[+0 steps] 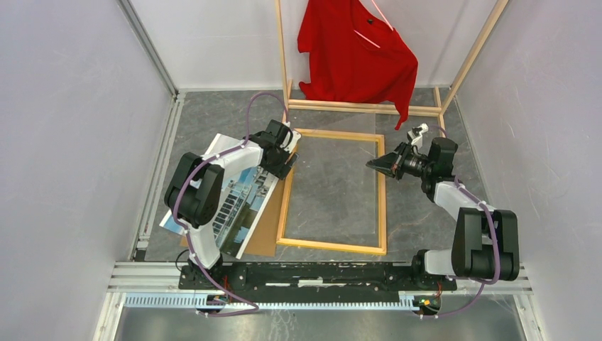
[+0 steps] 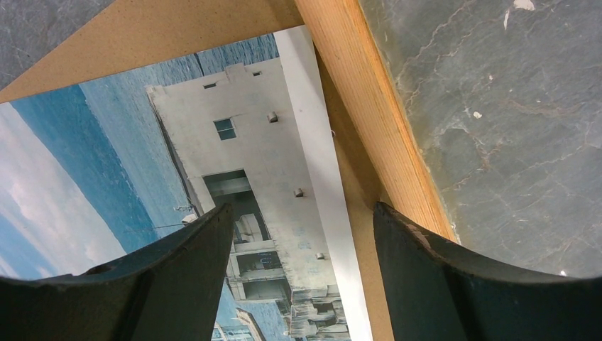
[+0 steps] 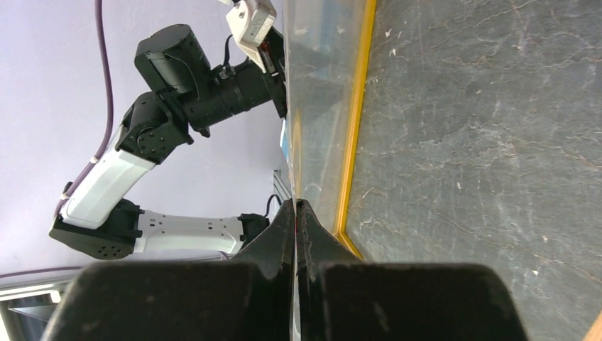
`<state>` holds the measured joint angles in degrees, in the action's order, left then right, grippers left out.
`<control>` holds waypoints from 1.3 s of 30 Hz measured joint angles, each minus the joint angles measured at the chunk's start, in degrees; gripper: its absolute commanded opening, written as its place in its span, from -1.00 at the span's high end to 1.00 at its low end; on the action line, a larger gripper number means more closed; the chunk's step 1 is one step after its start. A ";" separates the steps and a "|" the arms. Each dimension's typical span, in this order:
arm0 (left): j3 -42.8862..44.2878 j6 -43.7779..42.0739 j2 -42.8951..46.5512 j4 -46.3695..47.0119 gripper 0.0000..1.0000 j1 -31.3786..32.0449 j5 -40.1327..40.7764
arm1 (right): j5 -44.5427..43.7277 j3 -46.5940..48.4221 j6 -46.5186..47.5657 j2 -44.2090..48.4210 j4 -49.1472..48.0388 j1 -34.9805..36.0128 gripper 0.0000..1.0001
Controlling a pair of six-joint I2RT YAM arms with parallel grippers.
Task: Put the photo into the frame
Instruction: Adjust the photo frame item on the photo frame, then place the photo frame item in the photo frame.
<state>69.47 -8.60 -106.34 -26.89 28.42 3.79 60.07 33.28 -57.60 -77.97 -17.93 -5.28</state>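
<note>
The photo (image 1: 238, 206), a print of a white building against blue, lies face up on a brown backing board (image 1: 270, 231) at the left. The frame (image 1: 334, 246) lies flat mid-table with its light wood side up. My left gripper (image 1: 287, 160) hovers open over the photo's white right edge (image 2: 312, 142), beside the frame's left rail (image 2: 369, 92); nothing is between its fingers. My right gripper (image 1: 370, 165) is shut on the edge of a clear pane (image 3: 319, 106), held tilted above the frame, whose yellow edge (image 3: 355, 121) shows beside it.
A wooden clothes rack (image 1: 362, 106) with a red shirt (image 1: 355, 53) stands at the back. Grey walls close in on both sides. The left arm (image 3: 163, 106) shows beyond the pane in the right wrist view.
</note>
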 measured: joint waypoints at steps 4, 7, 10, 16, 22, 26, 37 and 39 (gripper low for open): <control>0.00 0.00 0.00 0.00 -0.57 0.00 0.02 | -0.96 -0.31 -2.38 1.16 -1.51 1.14 1.00; 0.00 0.00 0.00 0.00 -0.57 0.00 0.02 | -1.44 -0.31 -3.26 1.33 -2.23 1.73 1.00; 0.00 0.00 0.00 -0.02 -0.57 0.00 0.04 | -2.16 -0.22 -2.23 1.31 -0.98 1.81 1.00; 0.00 0.00 0.00 -0.04 -0.57 -0.02 0.59 | -3.45 2.56 6.95 0.76 8.44 1.60 1.00; -0.02 -0.02 0.00 -0.04 -0.57 -0.09 1.01 | -4.39 4.13 13.40 -1.33 13.92 1.14 1.00; -0.07 0.00 0.00 0.02 -0.57 -0.09 1.03 | -6.16 4.52 16.59 -2.29 17.49 0.85 0.96; -0.11 0.00 0.00 0.04 -0.57 -0.07 1.03 | -8.57 8.02 23.78 -3.56 26.16 1.53 0.07; -0.11 -0.02 0.00 0.07 -0.57 -0.07 1.03 | -10.23 9.62 26.03 -4.39 29.03 2.08 -0.04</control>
<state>69.36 -8.62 -106.34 -26.83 28.36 4.82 49.84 42.89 -31.57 -82.37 11.09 -3.20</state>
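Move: My right hand pinches the clear panel by its right edge, over the right side of the frame. The frame's middle lies about 11 cm to my left, 3 cm back and 14 cm below; its right rail is some 3 cm to my right, 3 cm back and equally low. From my left hand, down at the left rail, the frame's middle is about 13 cm right, 7 cm back and roughly 1 cm below. I raise the clear panel's held edge barely a centimetre, then lower my right hand about 6 cm towards the frame, easing slightly right while my left-pointing fingers tip downward some 20 degrees. Near the end they open about halfway and let go of the edge. My left hand stays braced with its open finger against the left rail. ##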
